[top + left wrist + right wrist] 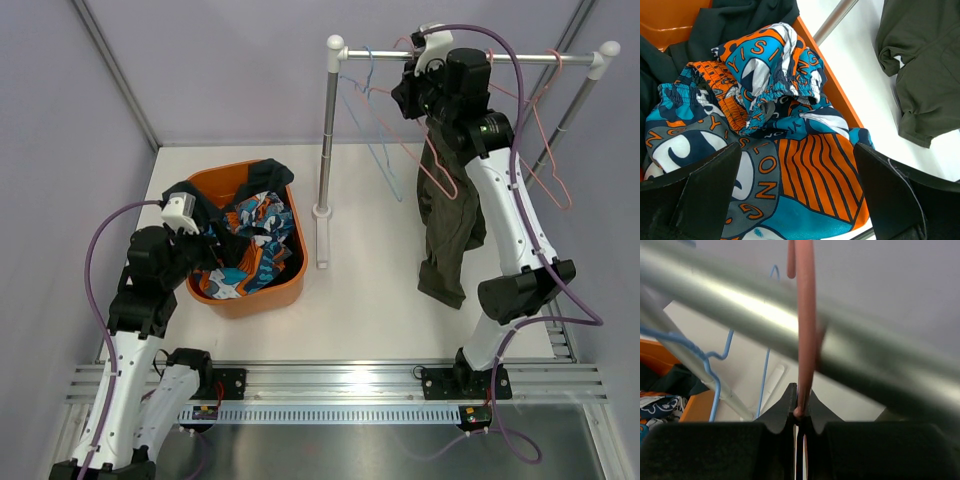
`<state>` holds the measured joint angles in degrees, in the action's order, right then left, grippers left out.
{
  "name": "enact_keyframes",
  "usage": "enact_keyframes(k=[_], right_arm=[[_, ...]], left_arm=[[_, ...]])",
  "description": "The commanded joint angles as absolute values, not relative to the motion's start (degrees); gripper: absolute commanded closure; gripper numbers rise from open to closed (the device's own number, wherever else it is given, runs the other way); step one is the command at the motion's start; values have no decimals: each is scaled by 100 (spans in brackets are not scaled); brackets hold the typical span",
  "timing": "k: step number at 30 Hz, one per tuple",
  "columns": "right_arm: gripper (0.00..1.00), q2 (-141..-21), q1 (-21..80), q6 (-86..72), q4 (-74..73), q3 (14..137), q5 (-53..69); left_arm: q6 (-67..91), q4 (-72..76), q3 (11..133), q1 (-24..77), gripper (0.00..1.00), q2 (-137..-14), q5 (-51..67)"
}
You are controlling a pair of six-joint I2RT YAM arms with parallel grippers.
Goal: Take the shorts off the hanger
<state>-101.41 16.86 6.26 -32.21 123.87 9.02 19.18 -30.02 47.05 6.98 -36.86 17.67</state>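
The olive green shorts (445, 215) hang from a pink hanger (440, 178) on the rack's rail (530, 58); their lower end rests on the table. My right gripper (418, 92) is up at the rail, shut on the pink hanger's hook (805, 340); the right wrist view shows the gripper (801, 397) pinching the wire. The patterned blue-white-orange shorts (250, 245) lie in the orange basket (255, 298) with dark shorts (268, 176). My left gripper (796, 150) is open and empty just above the patterned shorts (790, 165). The olive shorts (922, 70) also show in that view.
An empty blue hanger (375, 130) and a second pink hanger (550, 170) hang on the rail. The rack's upright post (326, 150) stands between the basket and the olive shorts. Grey walls enclose the white table (370, 290).
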Motion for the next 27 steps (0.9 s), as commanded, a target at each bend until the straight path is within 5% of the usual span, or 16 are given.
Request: enact_keyframes(k=[1, 13, 22, 27], right_arm=[[100, -9879, 1705, 361, -2927, 11972, 1143], [97, -9677, 2012, 369, -2883, 11479, 545], [60, -9282, 2101, 369, -3085, 11496, 27], [54, -8957, 2101, 290, -3278, 11619, -167]], left_arm=[[1810, -2856, 4702, 738, 1, -3709, 1766], [1810, -2839, 4685, 747, 1, -3762, 1784], [1784, -2935, 4702, 747, 1, -3753, 1723], [1775, -2997, 4702, 747, 1, -3718, 1679]])
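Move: The right fingers hold the neck of the empty pink hanger, its hook up over the rail. The rail is about 4 cm above and some 2 cm ahead of this hand. The blue hanger hangs about 5 cm left, 2 cm ahead and 5 cm lower; the olive shorts' middle is some 10 cm right, 2 cm ahead and 18 cm lower. From the left hand the hanging spot on the rail lies about 26 cm ahead, 33 cm right and 22 cm up. Lower the right gripper about 1.5 cm, easing slightly left, so the pink hanger's hook comes down onto the rail. Keep the pinch until it is down, then open the fingers to about half and draw the hand back roughly 3 cm, away from the rail, letting go of the neck. ##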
